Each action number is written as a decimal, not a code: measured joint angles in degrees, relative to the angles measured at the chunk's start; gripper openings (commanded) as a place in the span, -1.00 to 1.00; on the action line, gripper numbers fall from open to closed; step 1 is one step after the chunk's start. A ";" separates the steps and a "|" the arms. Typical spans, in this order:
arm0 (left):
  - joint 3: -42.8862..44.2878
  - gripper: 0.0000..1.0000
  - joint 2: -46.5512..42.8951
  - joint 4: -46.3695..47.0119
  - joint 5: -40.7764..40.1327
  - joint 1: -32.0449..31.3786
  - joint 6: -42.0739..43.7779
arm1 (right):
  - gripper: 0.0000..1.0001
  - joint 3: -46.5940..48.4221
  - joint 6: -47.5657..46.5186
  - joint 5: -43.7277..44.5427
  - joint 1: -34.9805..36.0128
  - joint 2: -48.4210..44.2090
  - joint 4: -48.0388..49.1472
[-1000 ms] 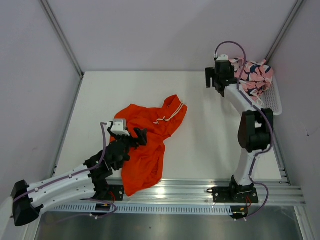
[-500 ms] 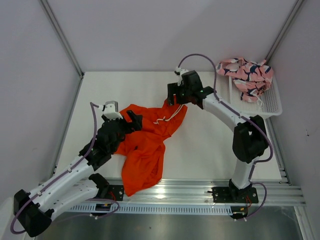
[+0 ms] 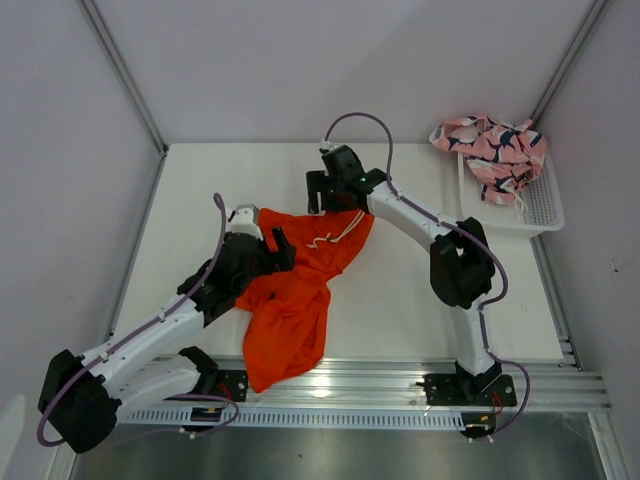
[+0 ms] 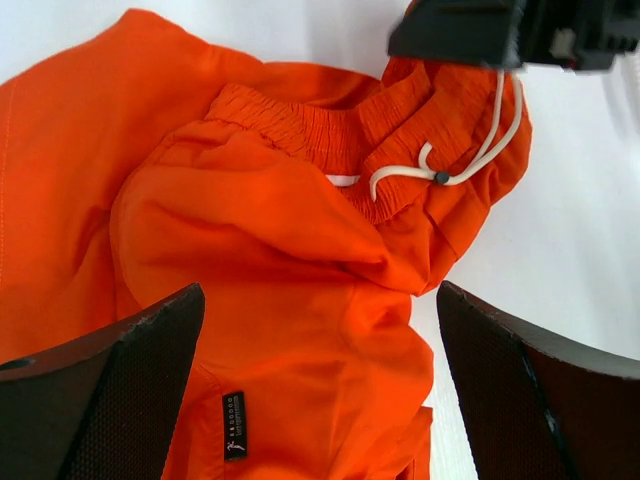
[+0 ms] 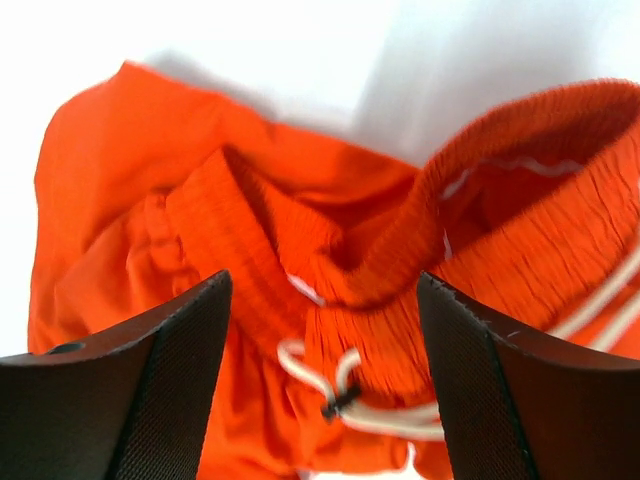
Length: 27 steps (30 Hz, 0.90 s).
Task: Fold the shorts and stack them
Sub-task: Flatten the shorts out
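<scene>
The orange shorts [image 3: 298, 300] lie crumpled on the table [image 3: 400, 300] left of centre, waistband and white drawstring [image 3: 335, 235] at their far right end. My left gripper [image 3: 276, 250] hovers open over their left part, with orange fabric [image 4: 300, 250] between its wide jaws [image 4: 320, 292] and nothing pinched. My right gripper [image 3: 325, 195] hangs open just above the bunched waistband [image 5: 350, 260], with the drawstring knot [image 5: 340, 395] below its fingers [image 5: 325, 280]. The pink printed shorts [image 3: 495, 148] sit heaped in the basket.
A white mesh basket [image 3: 540, 208] stands at the far right edge of the table. Metal frame posts rise at the back corners. An aluminium rail [image 3: 400, 385] runs along the near edge by the arm bases. The right gripper's black body [image 4: 500, 30] shows in the left wrist view.
My right arm has swung left from the basket to the orange shorts' waistband. My left gripper has moved slightly lower over the orange shorts. The pink shorts stay in the basket.
</scene>
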 measured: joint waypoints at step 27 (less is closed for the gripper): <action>8.55 -1.00 23.71 -2.10 2.14 2.84 0.92 | -1.00 -9.38 7.69 5.18 -10.43 -1.90 1.16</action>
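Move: The shorts' waistband edge lies about 4 cm ahead of the right hand, 1 cm to its right and 7 cm below; the drawstring is some 2 cm back and 2 cm left of that hand. For the left hand, the cloth fold it will close on is 3 cm ahead, 1 cm right and 8 cm down, with the black label about 3 cm back and 2 cm left of the hand. Both hands sink 6-7 cm and close on the shorts; right then tugs the waistband some 9 cm right. ##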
